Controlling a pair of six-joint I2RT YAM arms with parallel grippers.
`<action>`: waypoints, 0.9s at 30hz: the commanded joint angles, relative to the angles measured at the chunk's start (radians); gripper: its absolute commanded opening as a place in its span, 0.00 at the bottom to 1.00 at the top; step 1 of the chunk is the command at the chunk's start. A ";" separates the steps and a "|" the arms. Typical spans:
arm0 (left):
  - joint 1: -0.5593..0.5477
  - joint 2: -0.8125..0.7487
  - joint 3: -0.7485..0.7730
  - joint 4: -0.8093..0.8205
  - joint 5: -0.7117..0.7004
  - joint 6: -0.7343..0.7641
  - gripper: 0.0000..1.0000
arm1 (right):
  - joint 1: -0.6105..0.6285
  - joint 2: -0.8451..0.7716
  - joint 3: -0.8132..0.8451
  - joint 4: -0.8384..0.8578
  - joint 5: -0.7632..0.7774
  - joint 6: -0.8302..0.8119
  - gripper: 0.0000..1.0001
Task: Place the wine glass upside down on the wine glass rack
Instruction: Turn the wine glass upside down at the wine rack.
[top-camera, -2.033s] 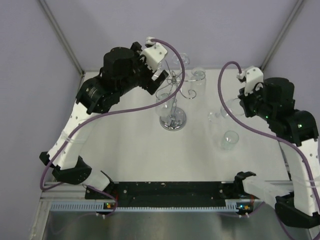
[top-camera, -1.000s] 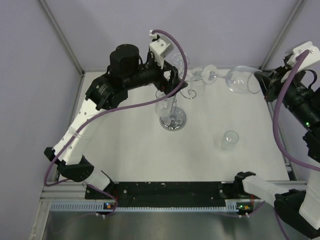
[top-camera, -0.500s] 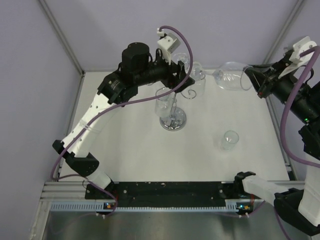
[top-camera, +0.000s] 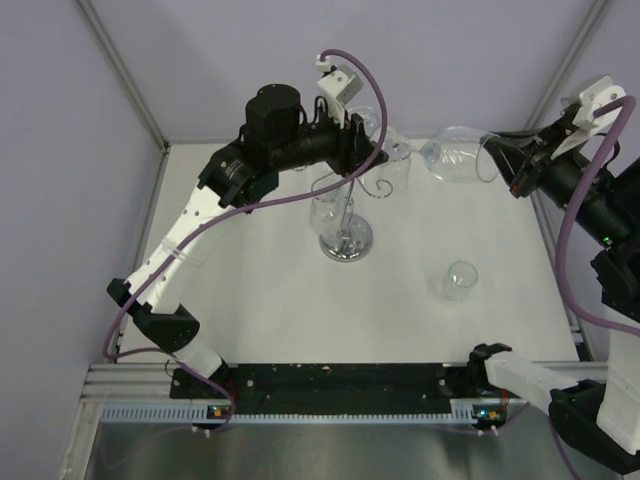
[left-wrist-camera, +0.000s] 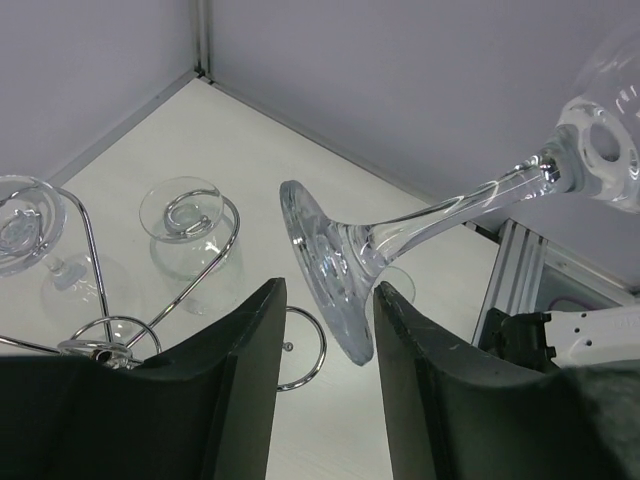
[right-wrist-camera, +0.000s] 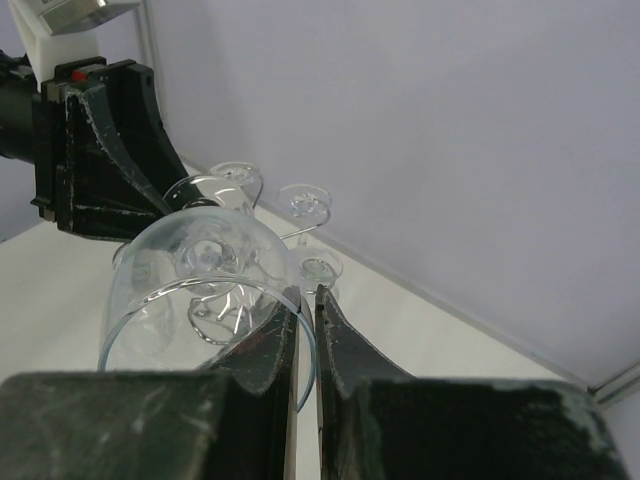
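Observation:
The wine glass (top-camera: 455, 160) lies sideways in the air at the back of the table, foot pointing left. My right gripper (top-camera: 492, 160) is shut on the bowl's rim (right-wrist-camera: 312, 330), one finger inside and one outside. The glass's round foot (left-wrist-camera: 325, 265) sits between the fingers of my left gripper (left-wrist-camera: 330, 290), which stand narrowly apart with a gap on the left side. Its stem (left-wrist-camera: 450, 208) runs up right to the bowl (left-wrist-camera: 610, 130). The chrome wine glass rack (top-camera: 346, 238) stands just below and left of the foot, its scroll arms (left-wrist-camera: 200, 215) under my left gripper (top-camera: 383, 152).
Other glasses hang upside down on the rack (top-camera: 325, 205) (left-wrist-camera: 190, 240) (left-wrist-camera: 25, 220). One more glass stands upright on the table (top-camera: 460, 280) at right centre. The back wall is close behind both grippers. An aluminium rail (left-wrist-camera: 515, 290) edges the table on the right.
The right arm has raised the sideways glass and the left arm has moved right, putting the glass's foot between the left fingers. The left jaws have narrowed around the foot. The left arm has barely moved in the last half second.

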 joint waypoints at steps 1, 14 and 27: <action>0.002 -0.001 0.037 0.055 0.017 -0.016 0.44 | -0.007 -0.018 -0.014 0.117 -0.011 0.022 0.00; -0.001 0.022 0.042 0.040 0.005 -0.015 0.00 | -0.006 -0.021 -0.067 0.126 -0.060 0.026 0.01; 0.002 0.034 0.082 0.046 -0.024 0.001 0.00 | -0.006 -0.082 -0.213 0.106 -0.111 -0.022 0.36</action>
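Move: Just beyond the left fingers hangs the wine glass, foot towards them: its middle is about 9 cm right, 3 cm back and 4 cm above the left hand, its foot about 1 cm right and 2 cm up. The rack's empty hook lies about 12 cm below and 2 cm ahead; a hung glass is roughly 12 cm ahead, 5 cm right and 18 cm below. The right hand pinches the bowl's rim, the glass's middle some 8 cm left, 4 cm ahead and 4 cm below it. Closing from about half open, the left fingers pinch the lower edge of the wine glass's foot, then the hand eases some 2 cm forward and down. The right hand sinks about 4 cm, drifting slightly left, and late on opens its fingers to let go of the bowl's rim, one still inside the bowl and one outside. ##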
